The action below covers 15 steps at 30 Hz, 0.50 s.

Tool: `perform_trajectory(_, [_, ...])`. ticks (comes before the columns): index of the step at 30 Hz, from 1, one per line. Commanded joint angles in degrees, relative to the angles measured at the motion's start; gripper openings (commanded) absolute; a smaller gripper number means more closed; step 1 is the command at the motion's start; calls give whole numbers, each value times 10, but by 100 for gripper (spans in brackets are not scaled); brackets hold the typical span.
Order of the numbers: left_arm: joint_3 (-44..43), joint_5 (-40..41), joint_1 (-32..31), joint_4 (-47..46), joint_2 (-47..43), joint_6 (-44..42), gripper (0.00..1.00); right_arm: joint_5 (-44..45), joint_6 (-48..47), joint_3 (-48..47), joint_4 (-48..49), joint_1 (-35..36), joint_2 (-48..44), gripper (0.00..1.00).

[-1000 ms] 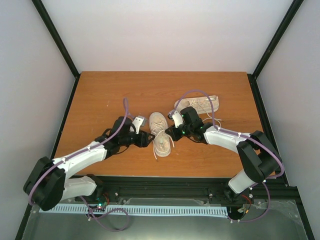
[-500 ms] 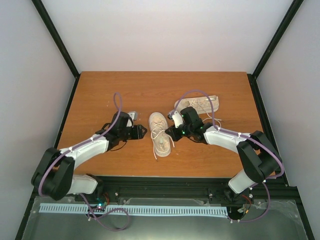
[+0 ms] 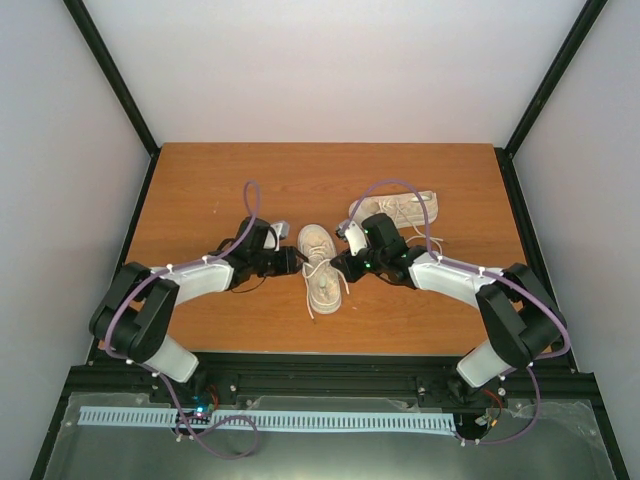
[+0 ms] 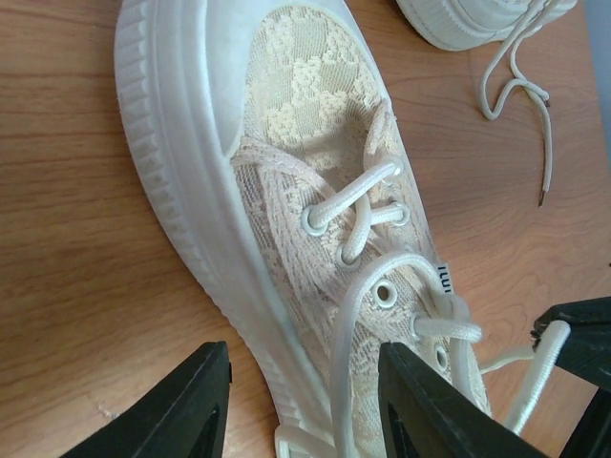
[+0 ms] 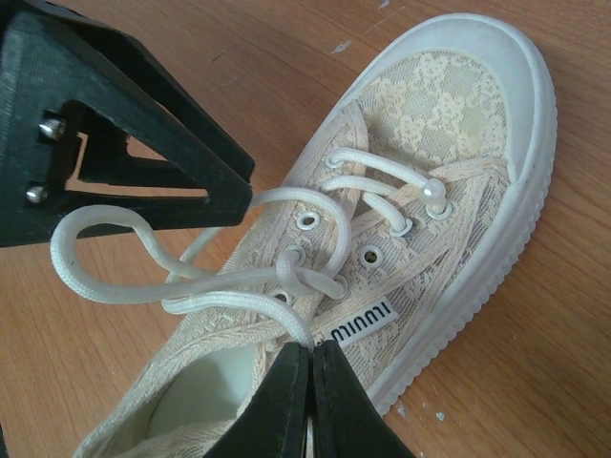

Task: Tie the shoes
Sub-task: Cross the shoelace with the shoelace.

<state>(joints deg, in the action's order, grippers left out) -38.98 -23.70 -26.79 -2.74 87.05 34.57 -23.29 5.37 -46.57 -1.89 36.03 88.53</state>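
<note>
Two cream lace-pattern shoes lie on the table. The near shoe [image 3: 318,248] sits between both grippers, toe pointing away. My right gripper [image 5: 311,367] is shut on one white lace [image 5: 229,302] just above the shoe's tongue; a half knot sits at the upper eyelets, and a lace loop [image 5: 91,262] hangs out toward the left gripper [image 5: 124,143]. My left gripper [image 4: 305,405] stands open with its jaws on either side of the shoe's side wall [image 4: 258,324] and a lace strand [image 4: 348,315], touching neither. In the top view the left gripper [image 3: 292,260] is at the shoe's left and the right gripper [image 3: 338,266] at its right.
The second shoe [image 3: 405,208] stands on its sole at the back right, its loose laces [image 4: 520,86] trailing over the wooden table [image 3: 220,190]. Black frame rails border the table on both sides, and purple cables arc over both arms.
My left arm swung back and left, then returned, so its gripper sits again at the shoe's left side with narrower jaws. The right arm and the shoes have not moved.
</note>
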Motion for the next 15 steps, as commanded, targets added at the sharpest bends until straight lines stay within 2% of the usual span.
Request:
perform_trajectory(1, [-26, -25, 4, -33, 25, 8, 44, 1, -9, 6, 8, 4, -17, 3])
perform_trajectory(9, [-31, -64, 5, -58, 53, 15, 26, 9, -11, 9, 6, 4, -19, 3])
perform_trajectory(12, [-29, -77, 4, -60, 53, 12, 11, 15, -8, 8, 5, 3, -23, 3])
perform_trajectory(15, [-25, -81, 4, -61, 45, 3, 1, 28, -5, 0, -3, 4, -24, 3])
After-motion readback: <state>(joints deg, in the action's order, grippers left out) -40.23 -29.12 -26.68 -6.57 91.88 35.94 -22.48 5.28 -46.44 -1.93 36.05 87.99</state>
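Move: Close under the left fingers, about 2 cm to their right and 1 cm down, arches the free shoelace strand they are going for; it lies some 5 cm left of the right hand, 1 cm farther out and 3 cm lower. The middle of the laced shoe is roughly 4 cm right of the left hand, 2 cm back and 5 cm below. The second shoe lies about 12 cm ahead and 21 cm right of the left hand, at much the same height as the first. Easing about 1.5 cm to the right and roughly 1 cm down over the laced shoe, then rising a touch, the left hand shuts its half-open fingers and pinches the arching shoelace strand between the tips, the wrist turning barely 5 degrees. The right hand stays in place beside the shoe and keeps its shut grip on the other shoelace. ##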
